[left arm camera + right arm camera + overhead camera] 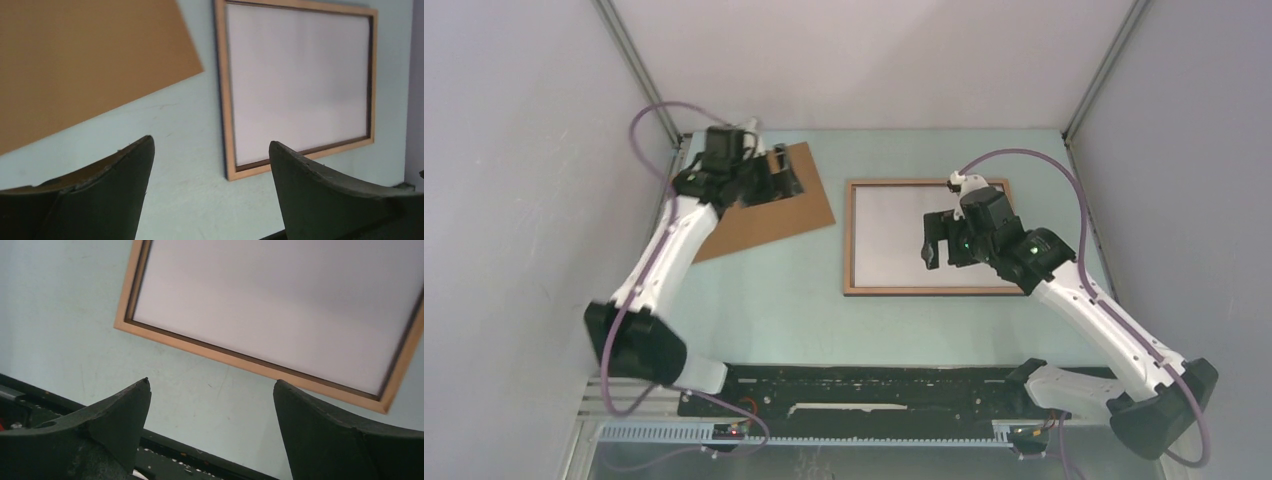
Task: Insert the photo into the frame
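The frame (904, 290) lies flat on the pale green table, right of centre, with its light wood face up. A plain white sheet fills its opening: the photo (889, 235) with its white back up, no print showing. My right gripper (932, 245) hovers open over the photo's right half, nothing between its fingers. In the right wrist view the frame's near corner (200, 346) and the photo (280, 305) sit just beyond the open gripper (211, 382). My left gripper (776, 178) is open and empty above the brown backing board (764, 220). The left wrist view shows the frame (225, 100) ahead.
The brown backing board (75, 65) lies askew at the back left, its nearest corner about a finger's width from the frame. A black rail (874, 390) runs along the near table edge. Grey walls with metal corner posts (639, 70) close in the back and both sides.
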Motion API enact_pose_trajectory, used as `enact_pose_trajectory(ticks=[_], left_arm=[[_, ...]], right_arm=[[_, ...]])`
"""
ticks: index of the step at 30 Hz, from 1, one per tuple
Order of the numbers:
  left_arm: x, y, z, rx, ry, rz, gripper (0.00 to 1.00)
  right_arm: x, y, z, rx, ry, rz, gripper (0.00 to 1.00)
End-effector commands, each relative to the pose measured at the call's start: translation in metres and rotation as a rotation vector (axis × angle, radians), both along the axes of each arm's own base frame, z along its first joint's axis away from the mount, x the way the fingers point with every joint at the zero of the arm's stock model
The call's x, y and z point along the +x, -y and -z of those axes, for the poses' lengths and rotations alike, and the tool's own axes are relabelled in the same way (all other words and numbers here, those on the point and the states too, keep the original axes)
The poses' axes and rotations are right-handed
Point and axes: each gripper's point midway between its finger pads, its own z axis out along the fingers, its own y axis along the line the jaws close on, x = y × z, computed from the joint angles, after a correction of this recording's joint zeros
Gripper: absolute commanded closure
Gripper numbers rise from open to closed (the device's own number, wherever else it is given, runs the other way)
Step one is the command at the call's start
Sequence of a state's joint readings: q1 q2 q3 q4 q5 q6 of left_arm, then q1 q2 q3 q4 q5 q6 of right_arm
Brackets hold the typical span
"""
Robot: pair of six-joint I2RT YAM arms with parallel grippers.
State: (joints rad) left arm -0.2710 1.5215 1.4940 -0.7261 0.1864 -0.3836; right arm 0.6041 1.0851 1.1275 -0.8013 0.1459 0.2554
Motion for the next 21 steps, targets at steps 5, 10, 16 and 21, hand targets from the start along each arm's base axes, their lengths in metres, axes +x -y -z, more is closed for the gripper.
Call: enact_pose_trajectory(ticks=[5,10,16,21], left_arm=[[-0.031,-0.110,0.023,-0.092,0.078,-0.373,0.08],[-0.036,-0.179,0.047,-0.229,0.039,-0.724,0.06],[-0.028,-0.232,0.086,-0.352,-0.023,-0.988,0.05],[-0.001,-0.245,0.098,-0.285,-0.031,-0.921,0.06]], right_arm=[[0.042,-0.089,0.004,0.330,-0.080,-0.119,0.00],[0.079,-0.138,0.008,0.336,-0.102,-0.133,0.00],[0.118,-0.215,0.008,0.358,-0.118,-0.247,0.00],[0.156,-0.262,0.036,0.344,-0.206,-0.218,0.01]])
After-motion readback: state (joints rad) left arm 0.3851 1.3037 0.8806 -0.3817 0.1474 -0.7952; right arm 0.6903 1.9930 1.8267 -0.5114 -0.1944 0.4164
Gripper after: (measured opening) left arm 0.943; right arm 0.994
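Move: The brown backing board lies flat, its middle about 13 cm to the left of the left hand, 12 cm ahead and some 20 cm below. From the same hand, the frame's middle, with the photo already in it face down, is about 30 cm to the right and 4 cm ahead, also 20 cm below. From the right hand, the board's middle is about 45 cm left, 25 cm ahead and 18 cm below; that frame's middle is some 16 cm ahead and 2 cm left, equally low. Towards the backing board both hands swing, wide open and empty: the left one sweeps about 23 cm left, sinking 11 cm and drawing slightly back to come over the near left corner, turning some 55 degrees counter-clockwise. The right travels a like distance left and 14 cm forward over the frame towards the board's right end, rolling its left side up a little. Neither touches the board yet. ##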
